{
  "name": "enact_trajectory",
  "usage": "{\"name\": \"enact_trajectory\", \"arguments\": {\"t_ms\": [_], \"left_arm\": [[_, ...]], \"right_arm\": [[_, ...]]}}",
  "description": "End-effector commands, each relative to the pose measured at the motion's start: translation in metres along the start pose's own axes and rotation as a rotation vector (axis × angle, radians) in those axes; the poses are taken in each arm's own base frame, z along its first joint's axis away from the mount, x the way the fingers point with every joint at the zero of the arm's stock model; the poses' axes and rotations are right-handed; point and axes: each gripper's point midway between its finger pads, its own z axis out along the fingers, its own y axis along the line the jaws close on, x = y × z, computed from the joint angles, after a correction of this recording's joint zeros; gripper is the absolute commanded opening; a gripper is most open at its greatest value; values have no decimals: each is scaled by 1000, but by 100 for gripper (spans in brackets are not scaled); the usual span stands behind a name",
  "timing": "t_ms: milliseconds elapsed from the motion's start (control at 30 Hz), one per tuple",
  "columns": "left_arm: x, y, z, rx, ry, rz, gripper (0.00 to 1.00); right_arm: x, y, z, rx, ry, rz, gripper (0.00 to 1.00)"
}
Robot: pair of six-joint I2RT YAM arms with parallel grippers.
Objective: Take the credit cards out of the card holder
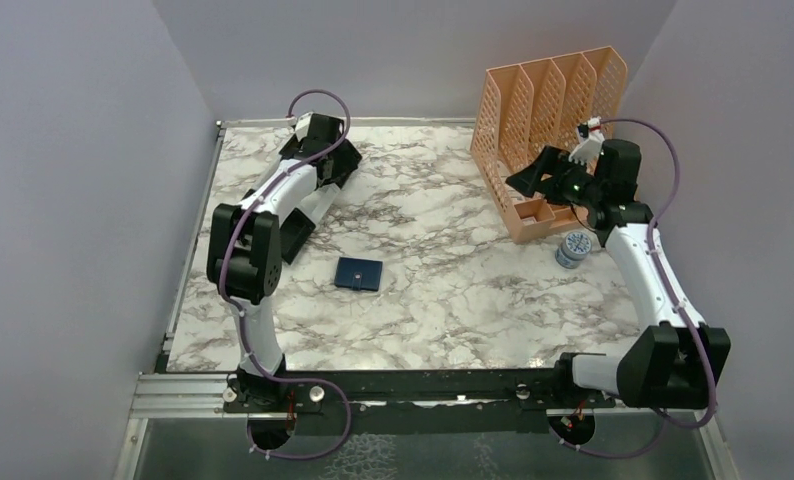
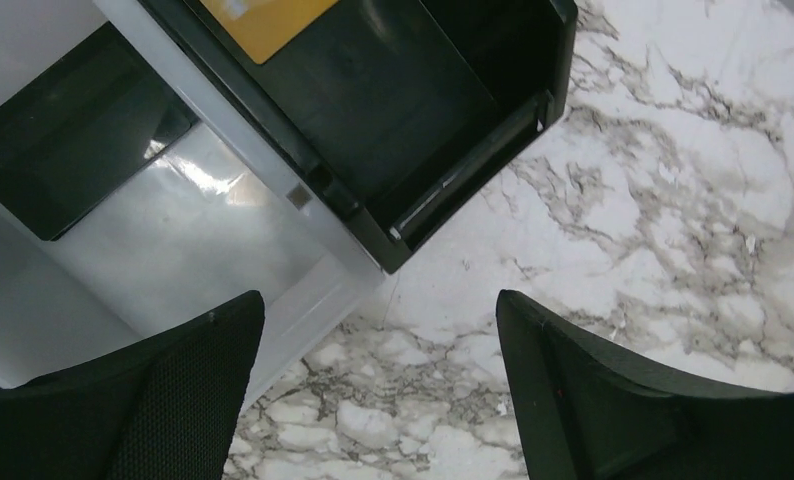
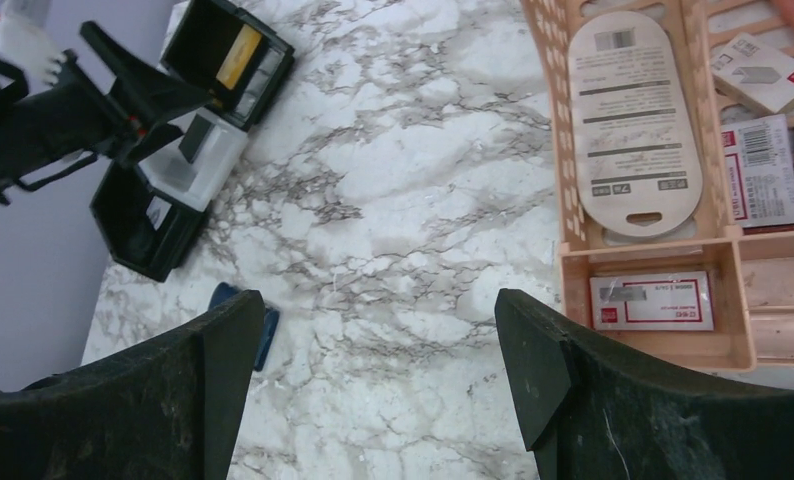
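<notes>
The card holder [image 1: 359, 273], a shut navy wallet, lies flat on the marble left of centre; the right wrist view shows only a sliver of the card holder [image 3: 264, 338] beside a finger. A gold credit card [image 2: 268, 22] lies in a black compartment of the tray [image 2: 303, 300]. A dark credit card [image 3: 195, 137] rests in its white middle compartment. My left gripper [image 2: 378, 380] hovers open over the tray's right edge at the back left, with nothing between its fingers. My right gripper [image 3: 373, 370] hangs open and empty beside the peach rack.
A peach file rack [image 1: 548, 110] with packaged items stands at the back right. A small blue-and-white tub [image 1: 573, 248] sits in front of it. The black-and-white tray [image 1: 295, 232] runs along the left side. Grey walls close in left, right and back.
</notes>
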Motion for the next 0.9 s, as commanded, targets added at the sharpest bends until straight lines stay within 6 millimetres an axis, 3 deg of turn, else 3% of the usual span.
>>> {"name": "enact_trajectory", "arguments": {"t_ms": [0,233,433,667,867], "left_arm": [[-27,9,15,-77,-64,-146,87],[-32,14,37,-120,-75,-146,76],[-28,19,47,-133,-55,-120,63],[-15,22,50,-131,-19,-98,43],[-4,22,47,-110,17,-93,33]], "right_arm": [[9,23,-21,-74,-6,11,87],[28,21,-27,-67,33,25,87],[31,22,-27,-74,43,27,87],[29,24,-28,-79,40,29,87],[31,22,-28,-73,42,34,87]]}}
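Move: The near corner where the white box meets the upper black box is about 4 cm ahead of my left hand, 1 cm left and 3 cm below. The black box's middle is some 10 cm ahead and 3 cm left; the white box's is 3 cm ahead and 9 cm left. The navy card holder lies roughly 15 cm back, 5 cm right and 9 cm down. From my right hand that corner is about 15 cm ahead, 40 cm left and 13 cm below. I reach my left hand forward and left, about 5 cm in all, turning it some 10 degrees counter-clockwise, then sink 3 cm onto the joint between the white and black boxes, closing the fingers from nearly wide to about a third open so that they straddle the double wall. Meanwhile I draw my open, empty right hand back about 4 cm. ##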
